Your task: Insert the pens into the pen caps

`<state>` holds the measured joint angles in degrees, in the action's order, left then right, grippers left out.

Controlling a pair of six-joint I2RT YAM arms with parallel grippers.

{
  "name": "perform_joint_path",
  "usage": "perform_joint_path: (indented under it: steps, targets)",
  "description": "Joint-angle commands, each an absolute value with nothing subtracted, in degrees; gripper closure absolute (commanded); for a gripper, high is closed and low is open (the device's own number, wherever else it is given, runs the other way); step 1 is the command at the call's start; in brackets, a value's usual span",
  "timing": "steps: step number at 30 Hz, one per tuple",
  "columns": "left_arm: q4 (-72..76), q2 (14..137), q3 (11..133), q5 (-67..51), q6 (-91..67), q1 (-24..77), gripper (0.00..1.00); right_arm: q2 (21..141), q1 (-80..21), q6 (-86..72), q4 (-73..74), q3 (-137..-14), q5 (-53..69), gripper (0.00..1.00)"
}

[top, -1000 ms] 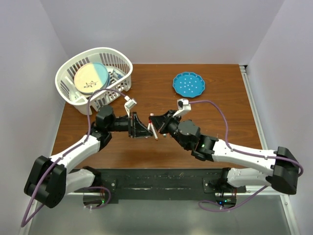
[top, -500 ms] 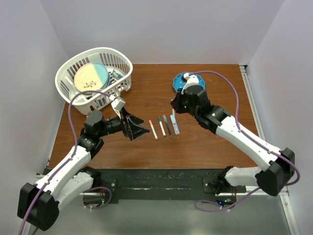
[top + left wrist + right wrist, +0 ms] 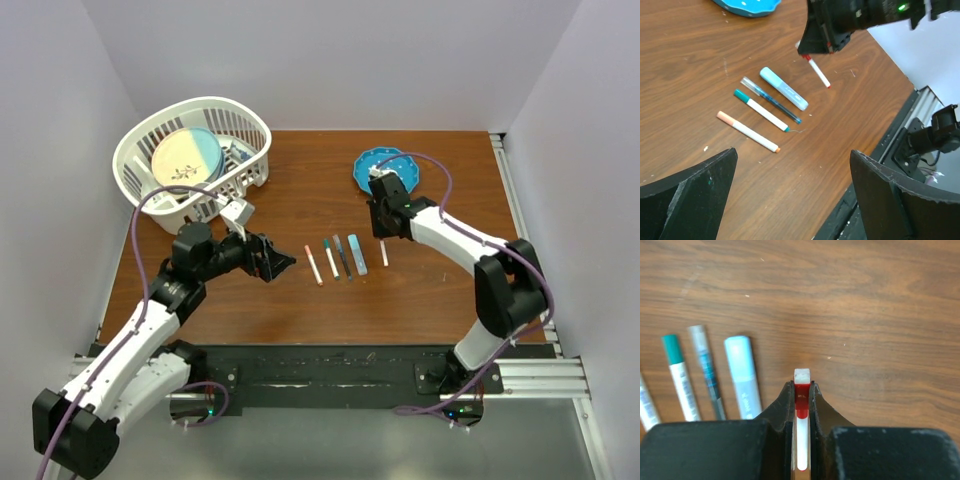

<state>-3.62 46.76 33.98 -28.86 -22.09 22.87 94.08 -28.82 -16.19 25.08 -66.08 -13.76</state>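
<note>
Four capped pens lie in a row on the table: a salmon-capped one (image 3: 313, 264) (image 3: 747, 131), a green-capped one (image 3: 331, 258) (image 3: 761, 110), a dark blue one (image 3: 343, 256) (image 3: 771, 100) and a thicker light blue one (image 3: 357, 254) (image 3: 784, 88). Right of the row, my right gripper (image 3: 383, 238) (image 3: 802, 387) is shut on a red-capped white pen (image 3: 384, 254) (image 3: 802, 390) (image 3: 818, 72), which slants down to the table. The left gripper (image 3: 282, 262) (image 3: 795, 200) stands wide open left of the row, holding nothing. I see no loose pen caps.
A white basket (image 3: 255, 135) holding a round plate stands at the back left. A blue dotted dish (image 3: 386, 172) sits behind the right gripper. The table's near edge runs well in front of the pens, and the metal rail (image 3: 900, 135) far off on the right.
The two grippers were together at the centre. The left one has let go, opened wide and drawn back left. The right one has carried the red pen to the row's right side.
</note>
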Motion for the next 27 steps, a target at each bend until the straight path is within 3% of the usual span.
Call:
perform_joint_path:
  steps: [1, 6, 8, 10, 11, 13, 14, 17, 18, 20, 27]
  targets:
    - [-5.18, 44.04, 36.04, -25.40, -19.07, 22.50, 0.00, 98.34, -28.83, -15.91, 20.04, -66.18, -13.44, 0.91]
    - [-5.80, 42.37, 35.95, -25.14, -18.55, 22.50, 0.00, 103.53, -28.39, -17.40, 18.46, -66.18, -14.06, 0.87]
    - [-5.80, 41.93, 35.95, -24.35, -18.37, 22.50, 0.00, 103.80, -28.39, -18.10, 17.85, -66.01, -14.85, 0.80]
    - [-5.54, 41.66, 35.95, -24.87, -18.11, 22.50, 0.00, 103.28, -28.48, -18.46, 18.28, -65.92, -15.03, 0.70]
    - [-5.28, 41.66, 36.03, -25.31, -18.02, 22.59, 0.00, 102.66, -28.48, -18.54, 18.63, -65.83, -14.51, 0.57]
    - [-5.27, 41.75, 35.95, -25.66, -18.02, 22.59, 0.00, 98.89, -28.48, -18.89, 19.33, -64.87, -14.15, 0.45]
    - [-5.19, 41.84, 36.03, -25.66, -18.02, 22.50, 0.00, 97.31, -28.39, -18.98, 19.94, -64.52, -13.37, 0.33]
    - [-5.19, 41.49, 36.39, -25.49, -17.75, 22.59, 0.00, 89.15, -28.56, -19.25, 23.54, -63.99, -12.57, 0.18]
    - [-4.92, 40.96, 36.39, -25.49, -17.84, 22.50, 0.00, 86.77, -28.56, -19.34, 24.51, -63.64, -11.44, 0.09]
    - [-3.87, 39.91, 36.12, -25.49, -18.54, 22.50, 0.00, 79.04, -28.56, -19.69, 27.50, -63.20, -10.20, 0.01]
    - [1.75, 36.56, 34.81, -26.45, -22.50, 22.59, 0.00, 56.27, -28.56, -22.84, 30.76, -58.46, -4.05, 0.01]
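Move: The right hand still holds the capped red pen at its cap end; the bare patch where the pen is to lie is about 7 cm below, its middle some 2 cm back and straight in line sideways. The light-blue pen lies about 5 cm to that hand's left and 1 cm back, the dark-blue pen 8 cm left and 1 cm back; the blue plate is roughly 17 cm ahead and 2 cm right. From the idle left hand the patch is some 11 cm ahead, 20 cm right and 19 cm down. The right hand sinks almost straight down, about 7 cm, with the red pen gripped at its cap end, sets it on the table beside the light-blue pen and opens wide to let go, starting while still settling and finishing on the way up. It then climbs quickly away, some 22 cm up from the low point and about 6 cm back, the fingers tipping up towards level by about 25 degrees, while the empty, open left hand drifts up about 3 cm. ##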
